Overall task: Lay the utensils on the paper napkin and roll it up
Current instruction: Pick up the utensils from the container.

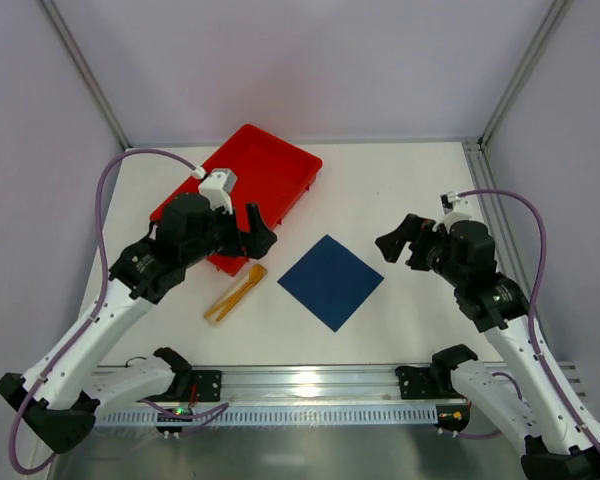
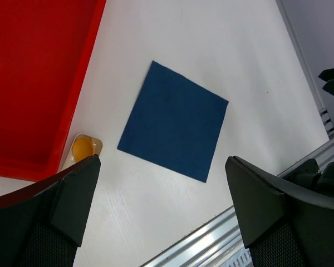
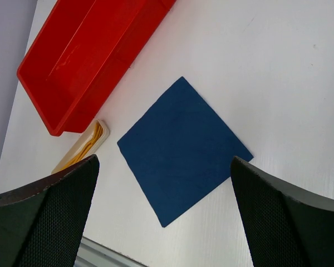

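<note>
The dark navy paper napkin (image 1: 330,281) lies flat on the white table, turned like a diamond, with nothing on it (image 2: 175,129) (image 3: 183,147). The orange utensils (image 1: 236,294) lie together to its left, just below the tray's near corner; in the left wrist view only one end of them shows (image 2: 82,148) (image 3: 90,139). My left gripper (image 1: 262,231) hovers open over the tray's near edge, above the utensils (image 2: 162,161). My right gripper (image 1: 400,238) hangs open to the right of the napkin (image 3: 164,158). Neither holds anything.
A red rectangular tray (image 1: 270,160) sits at the back left, its inside bare (image 2: 33,72) (image 3: 83,55). The utensils rest on a pale beige strip (image 3: 72,154). An aluminium rail (image 1: 310,385) runs along the table's near edge. Walls close in the table on three sides.
</note>
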Action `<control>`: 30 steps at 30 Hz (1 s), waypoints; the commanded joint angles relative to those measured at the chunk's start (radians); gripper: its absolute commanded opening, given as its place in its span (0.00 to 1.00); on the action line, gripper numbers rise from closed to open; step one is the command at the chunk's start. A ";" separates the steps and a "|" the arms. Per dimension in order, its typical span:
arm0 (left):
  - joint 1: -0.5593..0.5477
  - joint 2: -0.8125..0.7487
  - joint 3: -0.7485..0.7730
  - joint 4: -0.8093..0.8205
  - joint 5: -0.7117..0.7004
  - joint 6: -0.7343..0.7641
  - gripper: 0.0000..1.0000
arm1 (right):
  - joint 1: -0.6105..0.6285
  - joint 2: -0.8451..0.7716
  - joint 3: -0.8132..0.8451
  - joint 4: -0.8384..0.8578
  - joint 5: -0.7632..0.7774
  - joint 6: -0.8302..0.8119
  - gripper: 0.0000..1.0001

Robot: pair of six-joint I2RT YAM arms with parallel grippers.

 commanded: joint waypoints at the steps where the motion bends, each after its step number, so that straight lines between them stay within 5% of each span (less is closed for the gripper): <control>1: 0.001 0.012 0.067 -0.061 -0.062 0.036 0.99 | -0.003 -0.029 0.034 0.007 0.010 -0.011 1.00; 13: 0.001 0.225 0.269 -0.288 -0.169 0.175 0.88 | -0.001 -0.062 0.011 -0.006 0.012 -0.059 1.00; 18: 0.001 0.294 0.240 -0.291 -0.223 0.255 0.50 | -0.003 -0.078 -0.016 0.010 -0.013 -0.063 1.00; 30: 0.003 0.546 0.131 -0.202 -0.237 0.318 0.34 | -0.003 -0.085 -0.038 0.029 -0.059 -0.063 1.00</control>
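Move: The utensils lie in their beige container about 4 cm ahead of the left hand, 5 cm to its left and some 27 cm below. The red tray's middle is about 27 cm ahead and 6 cm to the left, its near corner almost touching the container; the napkin's middle is about 5 cm ahead and 18 cm to the right. From the idle right hand, the utensils are some 35 cm left, 3 cm ahead and 22 cm below. The left hand first eases forward about 5 cm at nearly its starting height, drifting slightly left, then drops with growing speed, some 14 cm in all, down towards the utensils in the container. Along the way the wrist turns about 40 degrees, swinging the fingers from forward-right to steeply down, while they close from wide open to roughly a third, still empty and clear of the utensils. ##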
